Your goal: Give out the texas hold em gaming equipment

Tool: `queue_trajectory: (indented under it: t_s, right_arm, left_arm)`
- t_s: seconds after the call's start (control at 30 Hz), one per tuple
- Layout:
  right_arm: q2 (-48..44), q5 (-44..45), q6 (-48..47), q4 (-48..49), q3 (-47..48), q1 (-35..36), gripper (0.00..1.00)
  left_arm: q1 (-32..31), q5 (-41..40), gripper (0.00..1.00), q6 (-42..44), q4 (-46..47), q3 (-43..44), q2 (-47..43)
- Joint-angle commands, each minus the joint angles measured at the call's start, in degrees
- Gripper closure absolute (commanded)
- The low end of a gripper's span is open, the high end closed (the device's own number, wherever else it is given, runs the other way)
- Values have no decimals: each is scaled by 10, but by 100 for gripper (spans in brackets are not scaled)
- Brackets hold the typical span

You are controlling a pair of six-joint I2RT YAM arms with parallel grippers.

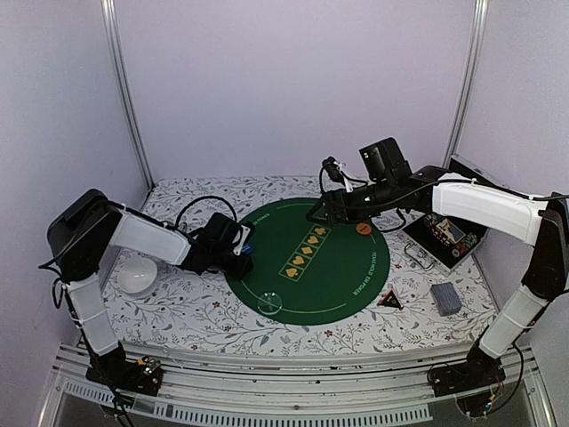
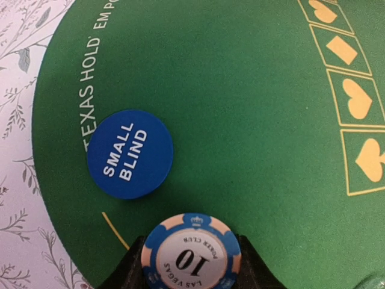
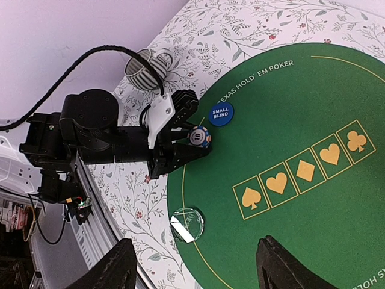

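Observation:
A blue-and-peach poker chip point(image 2: 191, 253) marked 10 sits between the fingers of my left gripper point(image 2: 191, 259), which is shut on it just above the left edge of the green felt mat point(image 2: 252, 120). A blue SMALL BLIND button point(image 2: 130, 153) lies flat on the felt just beyond the chip. From above, my left gripper point(image 1: 242, 253) is at the mat's left rim. My right gripper point(image 1: 331, 209) hangs open and empty high over the mat's far side, looking down at the chip point(image 3: 199, 136). An orange button point(image 1: 363, 229) lies at the mat's right edge.
A clear round dealer puck point(image 3: 187, 224) lies on the mat's near-left rim. A striped mug point(image 3: 147, 67) and a white bowl point(image 1: 138, 276) stand left of the mat. On the right are an open chip case point(image 1: 449, 236), a grey-blue card deck point(image 1: 445, 299) and a small black triangle point(image 1: 389, 300).

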Motion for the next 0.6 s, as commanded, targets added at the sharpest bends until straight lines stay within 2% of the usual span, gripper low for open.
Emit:
queue_trajectory:
  t_s: [0.0, 0.17, 0.57]
  right_arm:
    - [-21, 6, -9, -5, 3, 0, 30]
    - [-25, 4, -12, -6, 4, 0, 30]
    - [-44, 11, -18, -9, 2, -4, 30]
  left_arm:
    - [4, -6, 81, 5, 22, -5, 19]
    - [4, -5, 62, -4, 8, -12, 15]
    - [4, 5, 34, -7, -15, -19, -28]
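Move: The left hand has the stack of 10 chips between its fingers, right at the hand point, down at the green mat. From there the small blind button lies about 6 cm straight ahead, the spade square some 10 cm to the right and 1 cm back, and the clear disc about 11 cm back and 6 cm right, all about 1 cm lower. From the raised right hand the chips are roughly 17 cm left, 4 cm ahead and 21 cm below. The left fingers let go of the chip stack, spreading from under half open to nearly two thirds until both stand clear of its sides, while the hand itself stays where it is, low over the mat behind the small blind button. The empty right hand, fingers still open, starts straight up, about 2 cm. ##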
